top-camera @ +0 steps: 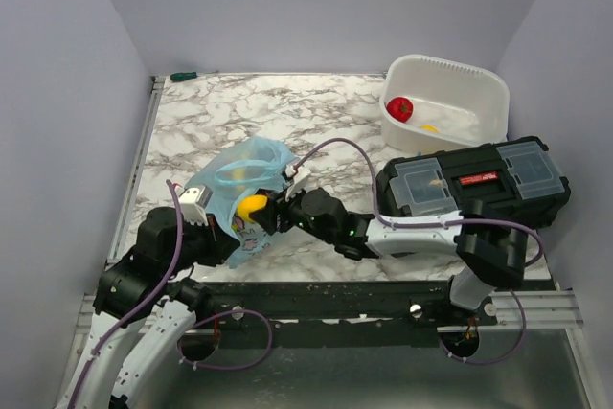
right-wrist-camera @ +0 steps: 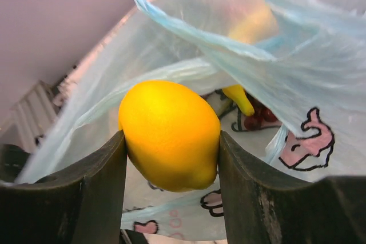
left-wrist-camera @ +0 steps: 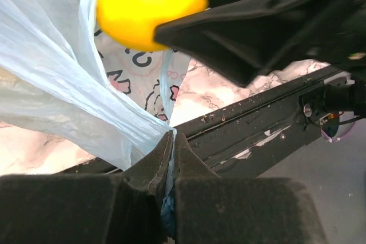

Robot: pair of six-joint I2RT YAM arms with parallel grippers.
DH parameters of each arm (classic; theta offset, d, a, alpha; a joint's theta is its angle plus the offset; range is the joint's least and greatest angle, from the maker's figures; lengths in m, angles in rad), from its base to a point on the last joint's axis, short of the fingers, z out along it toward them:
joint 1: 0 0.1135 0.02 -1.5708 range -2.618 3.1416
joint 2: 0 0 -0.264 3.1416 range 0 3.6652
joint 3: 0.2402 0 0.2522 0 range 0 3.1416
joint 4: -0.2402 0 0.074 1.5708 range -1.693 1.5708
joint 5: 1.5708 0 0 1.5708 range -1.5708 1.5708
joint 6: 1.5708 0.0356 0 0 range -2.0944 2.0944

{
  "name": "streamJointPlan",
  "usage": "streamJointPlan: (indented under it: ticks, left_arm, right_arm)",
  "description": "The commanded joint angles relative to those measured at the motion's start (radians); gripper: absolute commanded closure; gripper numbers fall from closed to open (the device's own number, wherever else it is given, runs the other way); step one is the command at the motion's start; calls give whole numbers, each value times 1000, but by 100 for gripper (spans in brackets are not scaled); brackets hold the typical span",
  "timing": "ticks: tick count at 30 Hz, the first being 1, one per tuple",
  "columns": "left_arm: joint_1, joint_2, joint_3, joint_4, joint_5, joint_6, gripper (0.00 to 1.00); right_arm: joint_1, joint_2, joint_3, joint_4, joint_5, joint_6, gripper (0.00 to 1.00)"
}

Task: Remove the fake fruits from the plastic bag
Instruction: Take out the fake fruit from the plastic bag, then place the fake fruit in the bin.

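Observation:
The light-blue plastic bag [top-camera: 238, 179] lies at the table's front left. My left gripper [left-wrist-camera: 172, 141] is shut on a pinch of its film [left-wrist-camera: 68, 90]. A yellow citrus [right-wrist-camera: 170, 134] is clamped between my right gripper's [right-wrist-camera: 171, 158] two fingers, just at the bag's mouth; the top view has the citrus [top-camera: 252, 206] at the right gripper [top-camera: 271, 213]. Deeper in the bag [right-wrist-camera: 286, 78] lie a yellow banana tip [right-wrist-camera: 240, 99] and dark red-purple grapes [right-wrist-camera: 262, 119]. A red tomato-like fruit [top-camera: 399, 108] and a yellow piece [top-camera: 431, 128] rest in the white tub [top-camera: 490, 93].
A black toolbox with clear lid compartments [top-camera: 469, 184] stands at the right front, beside the right arm. The white tub sits at the back right. A black rail [left-wrist-camera: 257, 135] runs along the table's near edge. A small green object [top-camera: 183, 76] lies at the back left corner.

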Motion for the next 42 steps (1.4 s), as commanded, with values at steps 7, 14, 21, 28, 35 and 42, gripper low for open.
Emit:
streamJointPlan:
  ticks: [7,14,21,28,35,42]
  left_arm:
    - [-3,30,-23,16,-25,4,100]
    - [-3,28,-23,11,-34,-3,100]
    - [-3,12,-23,2,-79,-28,100]
    - [-3,10,-23,0,-92,-36,100]
    - [-3,2,-25,0,-102,-41,100]
    - [-3,19,-26,5,-92,-36,100]
  right_arm:
    - [1,-256,-72,-43,12,30,97]
    - [-1,-418,-122,-113,138,-12,97]
    - [-5,-488,-79,-245,389,-127,99]
    - [-72,-523,-35,-263,687,-294,99]
    - [-375,-412,89,-266,772,-473,99]
    - [-750,-110,379,-437,655,-482,97]
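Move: Beyond the gripped orange fruit, the white bin's middle lies roughly 34 cm ahead of the right hand, 42 cm to its right and 8 below. In it, the red fruit sits about 33 cm ahead and 33 right of that hand, the yellow one 30 ahead and 40 right. The plastic bag's middle is some 6 cm ahead, 4 left and 9 below. From the left hand, the bin is about 40 cm ahead and 50 right. Lifting the still-gripped orange fruit away from the bag's mouth, the right hand first rises nearly straight up about 9 cm, then swings ever faster to the right and forward towards the white bin, some 35 cm right in all, and still climbs. Its wrist turns about 70 degrees clockwise until the fingers point forward and level. The left fingers keep their pinch on the bag's rim, almost still. ##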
